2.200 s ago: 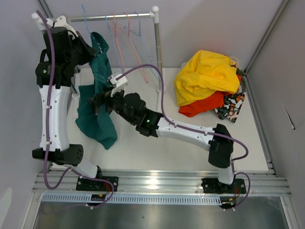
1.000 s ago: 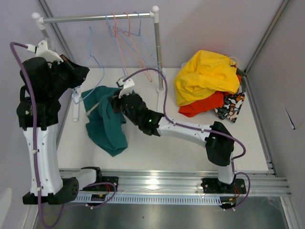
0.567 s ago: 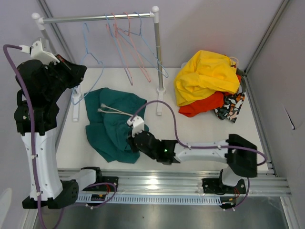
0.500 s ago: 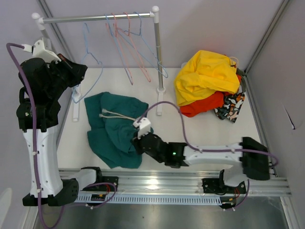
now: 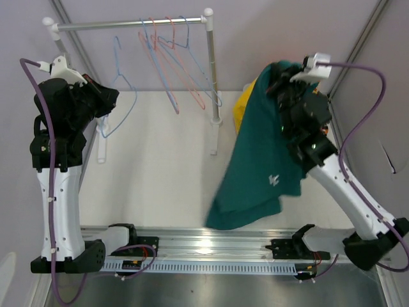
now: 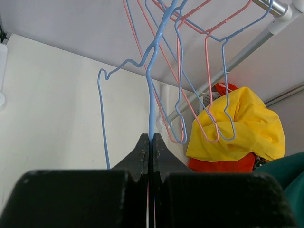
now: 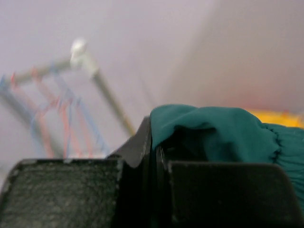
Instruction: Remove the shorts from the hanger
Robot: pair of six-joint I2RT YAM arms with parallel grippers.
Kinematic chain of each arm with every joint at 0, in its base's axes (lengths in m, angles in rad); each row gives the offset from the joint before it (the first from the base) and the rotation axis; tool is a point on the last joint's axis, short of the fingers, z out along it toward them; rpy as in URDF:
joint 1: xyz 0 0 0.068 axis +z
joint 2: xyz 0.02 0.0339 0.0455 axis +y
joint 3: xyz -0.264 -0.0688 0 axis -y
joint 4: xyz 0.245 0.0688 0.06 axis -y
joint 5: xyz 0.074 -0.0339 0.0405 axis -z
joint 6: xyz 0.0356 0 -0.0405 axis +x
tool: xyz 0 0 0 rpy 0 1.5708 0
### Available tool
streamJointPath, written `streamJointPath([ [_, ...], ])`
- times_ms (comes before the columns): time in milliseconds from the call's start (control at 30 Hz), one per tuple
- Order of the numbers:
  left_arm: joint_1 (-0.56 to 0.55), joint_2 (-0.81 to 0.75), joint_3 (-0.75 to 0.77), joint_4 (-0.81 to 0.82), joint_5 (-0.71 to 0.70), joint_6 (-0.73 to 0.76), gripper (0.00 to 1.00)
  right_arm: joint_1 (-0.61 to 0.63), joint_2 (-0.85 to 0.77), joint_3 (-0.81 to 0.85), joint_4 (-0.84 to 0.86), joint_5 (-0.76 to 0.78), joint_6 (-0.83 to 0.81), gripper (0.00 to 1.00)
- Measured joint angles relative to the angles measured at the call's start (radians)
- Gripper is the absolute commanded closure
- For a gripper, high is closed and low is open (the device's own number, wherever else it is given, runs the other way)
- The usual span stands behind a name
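Note:
The teal shorts (image 5: pixel 259 166) hang in the air at the right, pinched at the waistband by my right gripper (image 5: pixel 279 73), which is shut on them (image 7: pixel 218 133). They cover most of the yellow shorts (image 5: pixel 245 102). In the left wrist view the yellow shorts (image 6: pixel 237 128) lie on red-orange shorts (image 6: pixel 218 164). My left gripper (image 6: pixel 152 137) is shut on the wire of an empty blue hanger (image 6: pixel 152 90), held off the rail at the left (image 5: pixel 121 96).
The metal rail (image 5: pixel 134 24) on its white post (image 5: pixel 212 77) carries several empty pink and blue hangers (image 5: pixel 172 64). Grey walls close in on both sides, and the white table (image 5: pixel 160 173) lies below.
My right arm has swung up from the near table to the far right, lifting the teal shorts off the table. My left arm has barely moved with the blue hanger.

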Motion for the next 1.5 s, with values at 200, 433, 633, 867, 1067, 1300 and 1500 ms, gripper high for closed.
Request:
streamJointPath([
  [200,0.0,0.001,-0.008,0.017,0.003,0.007,1.0,-0.291,0.395,0.592,-0.045,-0.158,-0.024,1.0],
  [433,0.0,0.004,-0.023,0.038,0.021,0.007,1.0,-0.461,0.836,1.259,-0.013,-0.225,-0.016,1.0],
  [633,0.0,0.0,-0.054,0.06,0.023,0.009,1.0,-0.515,0.763,0.877,0.2,-0.232,0.018,1.0],
  [867,0.0,0.001,-0.081,0.066,0.024,0.008,1.0,-0.522,0.721,0.208,0.361,-0.251,0.173,1.0],
  [1067,0.0,0.003,-0.081,0.076,0.023,0.01,1.0,-0.517,0.733,-0.045,0.396,-0.259,0.302,0.97],
  [1300,0.0,0.069,-0.019,0.077,0.027,0.023,1.0,-0.515,0.718,-0.016,0.323,-0.351,0.408,0.01],
  [1500,0.0,0.142,0.067,0.08,0.039,0.026,1.0,-0.504,0.562,-0.1,0.237,-0.372,0.431,0.01],
])
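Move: The right hand already holds the green shorts high up; the pile of shorts in the basket, yellow on top, lies about 22 cm ahead of it, 13 cm to its right and 38 cm below. The rack's right post stands some 17 cm ahead and 16 cm left of that hand, the bunched empty hangers about 10 cm beyond the post to the left. From the left hand the pile is roughly 26 cm ahead and 58 cm right, 34 cm lower. The right hand flings the green shorts forward and a little right, rising some 17 cm with the fingers tipping up, then plunges about 45 cm onto the pile as they tip down again, opens wide to let go and starts to ease back and up. The left hand keeps its pinch on the blue hanger, dipping slightly and then edging about 5 cm forward. ##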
